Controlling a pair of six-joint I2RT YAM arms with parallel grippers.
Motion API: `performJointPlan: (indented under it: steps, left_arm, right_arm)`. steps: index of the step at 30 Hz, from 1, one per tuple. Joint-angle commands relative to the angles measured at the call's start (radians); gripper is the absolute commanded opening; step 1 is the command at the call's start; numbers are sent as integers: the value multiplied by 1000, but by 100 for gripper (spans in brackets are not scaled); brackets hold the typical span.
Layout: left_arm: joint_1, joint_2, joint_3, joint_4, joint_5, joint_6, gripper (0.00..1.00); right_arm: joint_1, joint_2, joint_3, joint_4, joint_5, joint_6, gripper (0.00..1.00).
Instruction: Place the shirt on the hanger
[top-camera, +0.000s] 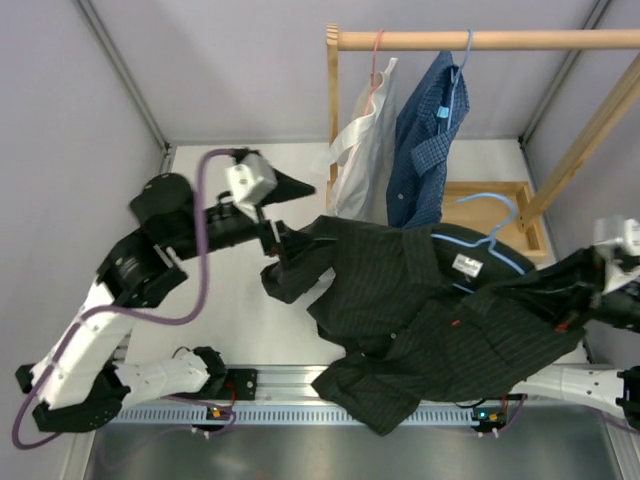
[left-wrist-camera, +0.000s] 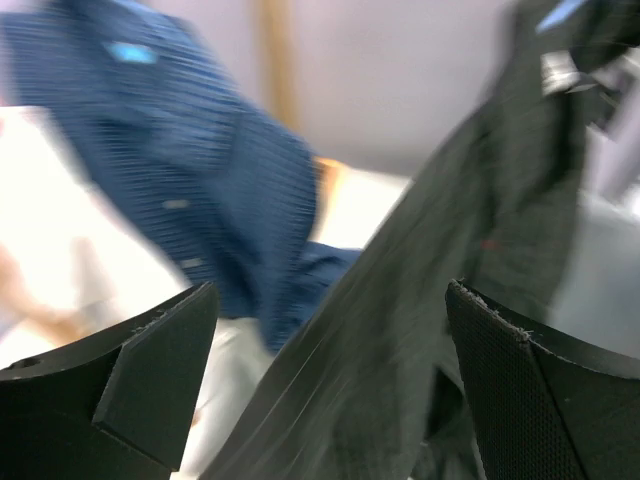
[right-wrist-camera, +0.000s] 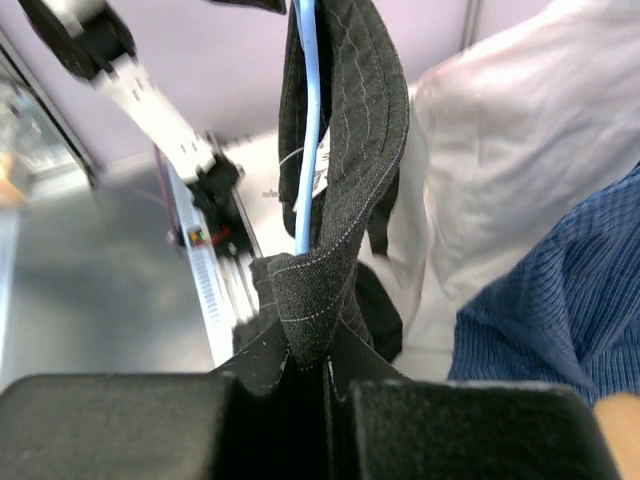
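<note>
The dark shirt (top-camera: 420, 310) hangs spread above the table between my two arms. The light-blue hanger (top-camera: 490, 205) sticks its hook out above the collar, and its wire runs inside the shirt's shoulder. My left gripper (top-camera: 278, 243) is at the shirt's left end. In the left wrist view it (left-wrist-camera: 330, 295) stands open, jaws wide apart, with the shirt's fabric (left-wrist-camera: 420, 300) loose between and beyond them. My right gripper (right-wrist-camera: 325, 365) is shut on a fold of the shirt (right-wrist-camera: 340, 120), and the hanger's wire (right-wrist-camera: 307, 130) runs down into that fold. In the top view this gripper (top-camera: 572, 305) is at the shirt's right end.
A wooden rack (top-camera: 480, 40) stands at the back right. On it hang a white shirt (top-camera: 365, 150) on a pink hanger and a blue checked shirt (top-camera: 425, 140). The rack's slanted leg (top-camera: 580, 150) and base (top-camera: 500, 190) sit just behind the dark shirt. A metal rail (top-camera: 300, 385) runs along the near edge.
</note>
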Motion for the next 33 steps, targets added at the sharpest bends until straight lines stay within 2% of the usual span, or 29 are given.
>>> performJointPlan:
  steps: [1,2,5,6,9,13,16,17,21,26,28,33]
  left_arm:
    - [2,-133,48,-6,-379,-89,98]
    - [2,-182,45,-18,-502,-115,98]
    - [2,-251,27,-78,-645,-147,98]
    - [2,-292,17,-97,-737,-150,98]
    - [2,-362,-41,-122,-884,-147,98]
    - [2,-403,-125,-159,-992,-140,98]
    - [2,-431,-199,-165,-1065,-146,98]
    - [2,-437,-237,-165,-1082,-147,98]
    - [2,-462,-311,-165,-1112,-152,98]
    - [2,-474,-371,-164,-1124,-156,98]
    - [2,-477,-397,-161,-1130,-164,98]
    - [2,-482,-452,-115,-1156,-164,98]
  right_arm:
    - [-2,36,201,-51,-25,54,0]
    - [-2,47,247,-134,-13,81,0]
    - [0,75,422,-238,53,153,0]
    - [-2,79,503,-250,73,169,0]
    - [-3,72,643,-269,194,221,0]
    - [-26,70,743,-301,317,227,0]
    - [-55,98,801,-385,414,224,0]
    - [-67,93,792,-385,470,229,0]
    - [-144,26,639,-387,535,244,0]
    - [-196,-30,561,-390,673,302,0]
    - [-229,-28,522,-390,699,308,0]
    - [-276,56,289,-384,727,350,0]
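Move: The empty stretch of rail beyond the blue shirt is some 38 cm ahead of the right hand, about 18 cm to its right and a dozen cm above. The blue shirt hangs about 33 cm ahead and 5 cm to its right, the white shirt as far ahead and 8 cm to its left, both roughly 10 cm lower. From the left hand that rail stretch is about 28 cm ahead, 37 cm right and 9 cm up. Still pinching the dark shirt together with the hanger at one shoulder, the right hand carries them about 18 cm right, arching up and partly back down, towards the empty rail side, while the wrist turns clockwise some 50 degrees until its fingers point forward. The left hand, open and empty, backs off about 20 cm left away from the shirt, rising then sinking, and swings round counter-clockwise to point forward. ##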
